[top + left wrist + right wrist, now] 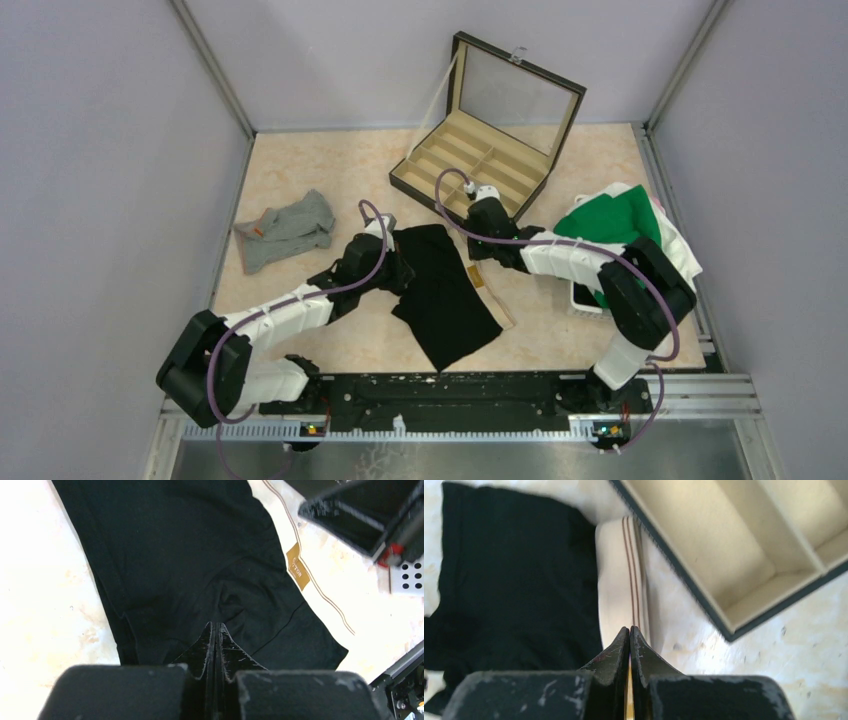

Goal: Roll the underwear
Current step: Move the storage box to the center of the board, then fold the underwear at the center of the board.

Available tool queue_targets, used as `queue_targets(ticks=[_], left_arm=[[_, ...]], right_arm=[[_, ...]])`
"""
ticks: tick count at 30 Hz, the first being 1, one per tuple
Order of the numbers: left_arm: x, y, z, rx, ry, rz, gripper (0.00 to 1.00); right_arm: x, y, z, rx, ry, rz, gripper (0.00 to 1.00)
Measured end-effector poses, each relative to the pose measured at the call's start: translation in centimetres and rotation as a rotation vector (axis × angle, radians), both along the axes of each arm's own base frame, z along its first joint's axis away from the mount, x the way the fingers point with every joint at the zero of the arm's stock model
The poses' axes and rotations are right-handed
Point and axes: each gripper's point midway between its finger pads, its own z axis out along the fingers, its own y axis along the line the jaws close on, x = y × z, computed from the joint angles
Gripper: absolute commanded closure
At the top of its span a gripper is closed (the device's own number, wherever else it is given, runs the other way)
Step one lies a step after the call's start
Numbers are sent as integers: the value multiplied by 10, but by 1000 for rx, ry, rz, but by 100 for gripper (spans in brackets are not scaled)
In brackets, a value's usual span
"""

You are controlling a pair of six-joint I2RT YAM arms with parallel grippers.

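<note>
The black underwear point(445, 290) lies flat mid-table, its cream striped waistband point(621, 570) along the right edge, with a gold label point(297, 567) on it. My left gripper point(216, 626) is shut at the garment's left side point(400, 262), where the black fabric puckers right at the fingertips. My right gripper point(630, 629) is shut, with its tips resting at the waistband's end point(476, 252). I cannot tell whether it pinches the band. The grey underwear point(285, 230), with its small orange label, lies crumpled at the far left, away from both grippers.
An open compartmented case point(490, 150) with its lid raised stands behind the right gripper; its near corner point(729, 630) is close to the fingers. A pile of green and white clothes point(620, 225) sits at the right edge. Walls close in the table.
</note>
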Motion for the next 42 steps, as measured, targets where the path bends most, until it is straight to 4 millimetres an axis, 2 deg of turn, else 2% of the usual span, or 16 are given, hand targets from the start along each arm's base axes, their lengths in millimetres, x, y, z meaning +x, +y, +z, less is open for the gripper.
queue_targets(ticks=[3, 9, 15, 20, 24, 28, 30, 33, 36, 39, 42], left_arm=[[-6, 0, -7, 0, 23, -5, 98], [-17, -4, -14, 5, 46, -29, 99], [-22, -8, -11, 2, 42, -49, 99], [-29, -15, -8, -7, 35, -73, 99], [-40, -15, -18, 5, 60, -83, 100], [-44, -12, -26, 18, 78, -71, 100], [-45, -10, -28, 21, 84, -61, 100], [-43, -4, -30, 36, 82, -24, 100], [-38, 4, -30, 59, 73, 30, 98], [-29, 11, -27, 85, 53, 83, 97], [-16, 12, -16, 91, 12, 121, 99]], right_arm=[[23, 0, -4, -44, -19, -30, 100], [59, -29, -23, -150, 11, -134, 100], [77, -69, -33, -222, 39, -235, 100], [79, -73, -29, -216, 30, -220, 100], [59, -51, -6, -77, 0, -71, 100], [36, -7, 30, 100, -45, 140, 100], [26, 16, 36, 132, -48, 224, 100], [5, 53, 31, 142, -25, 346, 100], [-11, 70, 14, 124, 17, 395, 100], [-12, 68, 0, 100, 42, 376, 100], [-6, 63, -3, 83, 36, 346, 100]])
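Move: The storage box's middle lies about 17 cm straight ahead of my right hand and slightly lower; its near corner is only some 2 cm ahead and 4 cm to the right. The underwear lies flat below, its middle roughly 10 cm back and 5 cm left; the towel pile is about 31 cm right, level with this hand. From my left hand the box is some 24 cm ahead and 13 cm right. With closed fingers, my right hand pushes the storage box's near side beside its near corner, going about 8 cm forward and 7 cm right while sinking 3 cm. It then draws back, rises clear and swings some 14 cm left, turning counter-clockwise, and sinks again over the underwear's far part. My left hand, fingers nearly shut, eases back about 4 cm and down, then starts forward again. ##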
